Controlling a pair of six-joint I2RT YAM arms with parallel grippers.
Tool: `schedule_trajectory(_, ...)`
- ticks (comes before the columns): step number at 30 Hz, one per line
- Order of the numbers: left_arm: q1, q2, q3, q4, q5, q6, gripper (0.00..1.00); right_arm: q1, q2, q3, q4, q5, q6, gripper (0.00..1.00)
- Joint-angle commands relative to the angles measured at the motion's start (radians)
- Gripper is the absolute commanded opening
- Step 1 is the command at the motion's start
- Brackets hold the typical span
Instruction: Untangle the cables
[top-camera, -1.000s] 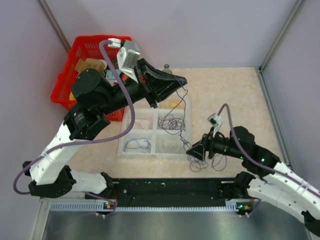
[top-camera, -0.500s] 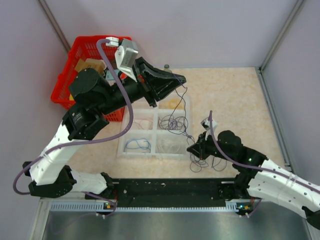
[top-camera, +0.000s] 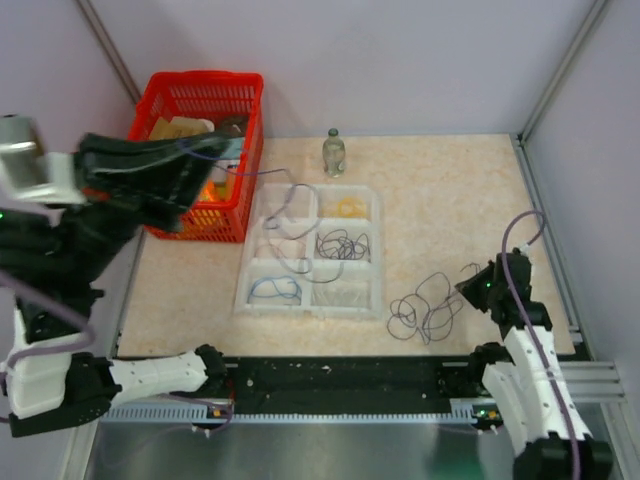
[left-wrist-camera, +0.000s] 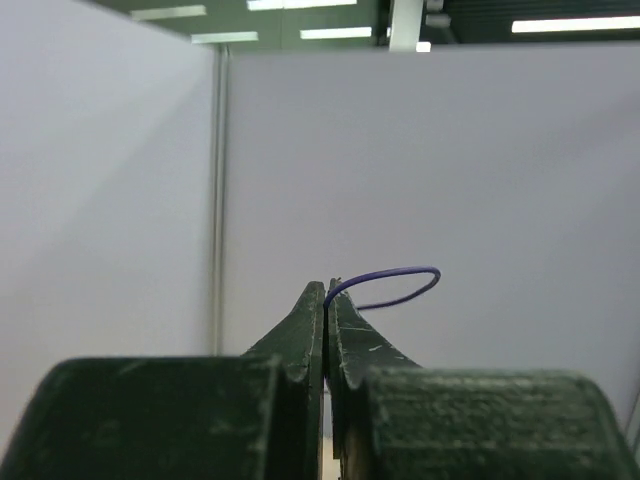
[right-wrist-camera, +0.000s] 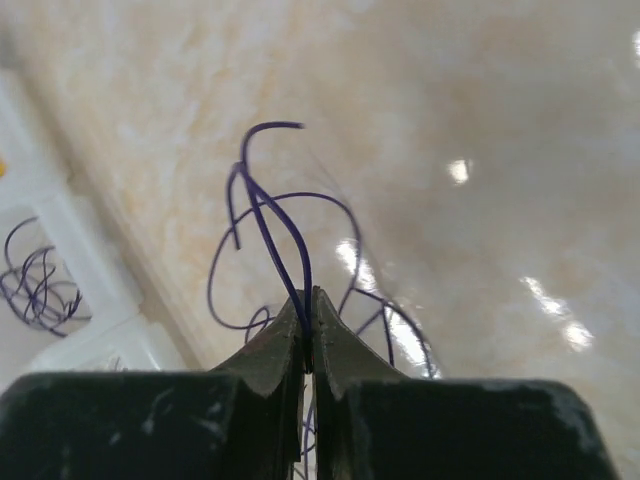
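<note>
A loose bunch of dark purple cables (top-camera: 424, 310) lies on the table right of the white compartment tray (top-camera: 379, 262). My right gripper (top-camera: 463, 290) is at the bunch's right edge, shut on two purple strands (right-wrist-camera: 262, 205) that rise from its tips (right-wrist-camera: 308, 298). My left gripper (top-camera: 212, 166) is high at the left, beside the red basket, shut on one thin purple cable (left-wrist-camera: 392, 284) at its tips (left-wrist-camera: 327, 292). That cable (top-camera: 286, 193) trails from the left gripper down across the tray's left compartments.
The tray holds sorted wires: dark purple (top-camera: 341, 244), blue (top-camera: 273, 290), yellowish (top-camera: 348, 207). A red basket (top-camera: 200, 92) with items stands at the back left. A small glass bottle (top-camera: 333, 152) stands behind the tray. Grey walls enclose the table.
The left arm swung from above the tray to the left by the basket, drawing one purple cable out. The right gripper shut on the bunch and pulled back to the right.
</note>
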Motion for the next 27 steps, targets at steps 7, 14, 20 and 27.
schedule_trajectory(7, -0.001, -0.008, -0.036, 0.067, -0.017, -0.002, 0.00, -0.306, 0.339, 0.313, -0.059, -0.083, -0.241, 0.00)
schedule_trajectory(14, 0.006, 0.178, 0.110, -0.122, -0.062, 0.055, 0.00, -0.288, 0.509, 0.509, -0.168, -0.277, -0.393, 0.55)
schedule_trajectory(20, 0.124, 0.259, 0.124, -0.190, 0.032, -0.044, 0.00, -0.207, 0.364, 0.519, -0.240, -0.294, -0.412, 0.72)
schedule_trajectory(27, 0.318, 0.340, 0.154, -0.213, 0.261, -0.218, 0.00, -0.199, 0.256, 0.548, -0.276, -0.343, -0.401, 0.72)
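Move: My left hand is high up, pinching one purple cable. The dark-cable compartment of the tray lies about 22 cm ahead, 9 cm to its right and 64 cm below; the glass bottle is some 44 cm ahead and 7 cm right, the red basket 41 cm ahead and 32 cm left. My right hand holds the second cable, whose loops lie about 9 cm left, 3 cm back and 7 cm below; from it the tray's middle is 37 cm left, 11 cm ahead. Still pinching its cable, my left hand whips out left, up and back about 8 cm, then swings forward, right and down, some 16 cm each way, over the tray towards the dark-cable compartment, fingers tipping lower. My right hand drags its cable right and slightly down, sweeps forward and up while opening to let go, then rises clear, easing back and left with a counter-clockwise turn. ##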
